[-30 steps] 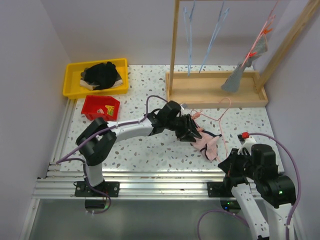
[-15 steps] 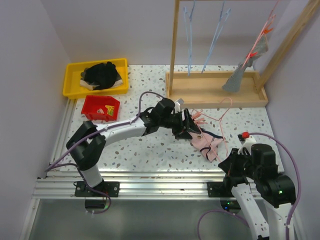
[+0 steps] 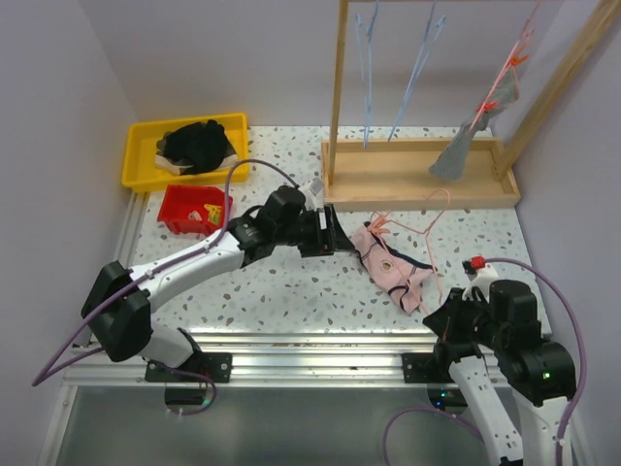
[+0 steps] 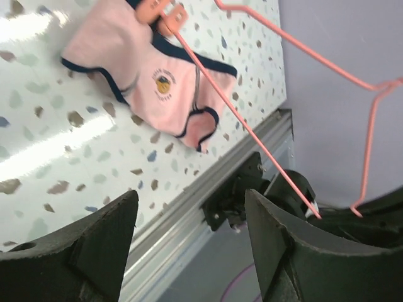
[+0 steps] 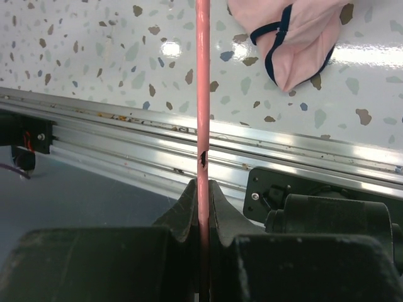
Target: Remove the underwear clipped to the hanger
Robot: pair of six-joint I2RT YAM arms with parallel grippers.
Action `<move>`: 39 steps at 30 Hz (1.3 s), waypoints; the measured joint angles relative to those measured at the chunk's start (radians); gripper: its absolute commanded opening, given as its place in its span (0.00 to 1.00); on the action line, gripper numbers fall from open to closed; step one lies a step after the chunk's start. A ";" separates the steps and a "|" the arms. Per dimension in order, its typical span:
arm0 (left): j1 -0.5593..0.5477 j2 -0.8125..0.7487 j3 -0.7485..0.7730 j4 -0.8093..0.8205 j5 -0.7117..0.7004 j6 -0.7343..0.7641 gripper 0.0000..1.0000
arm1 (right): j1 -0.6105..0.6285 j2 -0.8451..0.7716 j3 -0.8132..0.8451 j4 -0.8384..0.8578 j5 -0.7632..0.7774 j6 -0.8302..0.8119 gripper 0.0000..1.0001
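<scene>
The pale pink underwear (image 3: 390, 264) with dark trim lies spread on the speckled table, right of centre. A pink wire hanger (image 3: 428, 225) lies across it, and one hanger clip (image 4: 165, 11) sits at its top edge. My left gripper (image 3: 332, 236) stands open just left of it, with nothing between its fingers (image 4: 88, 251); the underwear (image 4: 157, 82) shows beyond them. My right gripper (image 5: 203, 189) is shut on the hanger's wire (image 5: 203, 94), near the table's front edge, with a corner of the underwear (image 5: 296, 38) ahead. The grey underwear (image 3: 464, 148) hangs clipped on the rack at the back right.
A yellow bin (image 3: 136, 160) at the back left holds a black clothing heap (image 3: 199, 144). A small red bin (image 3: 179, 209) stands in front of it. The wooden rack (image 3: 417, 186) carries blue hangers (image 3: 367, 78). An aluminium rail (image 3: 291, 345) runs along the front edge.
My left gripper has opened and drawn back to the left, off the pink underwear, which now lies flatter on the table. The right arm has not moved.
</scene>
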State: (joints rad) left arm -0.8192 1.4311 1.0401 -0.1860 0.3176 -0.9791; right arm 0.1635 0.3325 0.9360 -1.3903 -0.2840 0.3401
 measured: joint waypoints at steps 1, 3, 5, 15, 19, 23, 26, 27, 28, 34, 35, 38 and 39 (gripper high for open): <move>0.013 0.013 0.022 -0.017 -0.011 0.017 0.72 | 0.000 -0.002 0.006 -0.001 -0.007 0.004 0.00; 0.037 0.040 0.057 -0.039 -0.029 0.055 0.72 | 0.000 -0.016 0.028 -0.001 -0.031 0.016 0.00; 0.056 0.063 0.084 -0.061 -0.048 0.087 0.72 | 0.000 -0.042 0.052 0.000 -0.068 0.032 0.00; 0.084 0.153 0.160 -0.042 -0.082 0.295 0.75 | 0.000 -0.075 0.088 -0.001 -0.190 0.093 0.00; 0.084 0.153 0.157 0.009 -0.068 0.384 0.75 | 0.000 -0.074 0.121 0.000 -0.217 0.124 0.00; 0.084 0.136 0.120 0.045 -0.073 0.467 0.69 | 0.000 -0.062 0.136 -0.001 -0.256 0.149 0.00; 0.084 0.108 0.082 0.052 -0.077 0.515 0.58 | 0.000 -0.044 0.140 -0.001 -0.282 0.163 0.00; 0.084 0.101 0.076 0.054 -0.079 0.530 0.53 | 0.000 -0.037 0.145 -0.001 -0.289 0.167 0.00; 0.084 0.097 0.074 0.056 -0.081 0.542 0.51 | 0.000 -0.031 0.150 -0.001 -0.294 0.172 0.00; 0.084 0.073 0.073 0.060 -0.108 0.600 0.40 | 0.000 -0.005 0.190 -0.001 -0.328 0.196 0.00; 0.084 0.067 0.072 0.060 -0.115 0.607 0.37 | 0.000 -0.002 0.194 -0.001 -0.335 0.202 0.00; 0.084 0.040 0.061 0.059 -0.131 0.623 0.21 | 0.000 0.006 0.199 -0.001 -0.343 0.218 0.00; 0.084 0.033 0.058 0.058 -0.132 0.626 0.10 | 0.000 0.008 0.200 0.000 -0.344 0.222 0.00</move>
State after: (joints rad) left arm -0.7349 1.4643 1.0985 -0.1284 0.1852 -0.3527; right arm 0.1635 0.3405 1.1355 -1.3907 -0.6277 0.5617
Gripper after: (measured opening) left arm 0.244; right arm 0.035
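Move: The pink clips on the hanger lie about 6 cm ahead of the open left gripper, 8 cm to its right and 8 cm below. The pink underwear spreads from them over the table, its middle some 3 cm ahead of that gripper, 13 cm right and 17 cm down. The wooden rack base's near left corner is roughly 16 cm straight ahead, 18 cm lower. From the right gripper, holding the hanger's other end, the clips are about 21 cm ahead, 8 cm left and 10 cm below. Bring the left gripper about 7 cm forward, open, to the clips, then roll its wrist some 35 degrees and close the fingers most of the way at the clips and waistband, easing slightly left. Meanwhile keep the right grip on the hanger and raise it about 8 cm, drawing left and a little back with its left side tilting up, so the clips swing to the left fingers. ##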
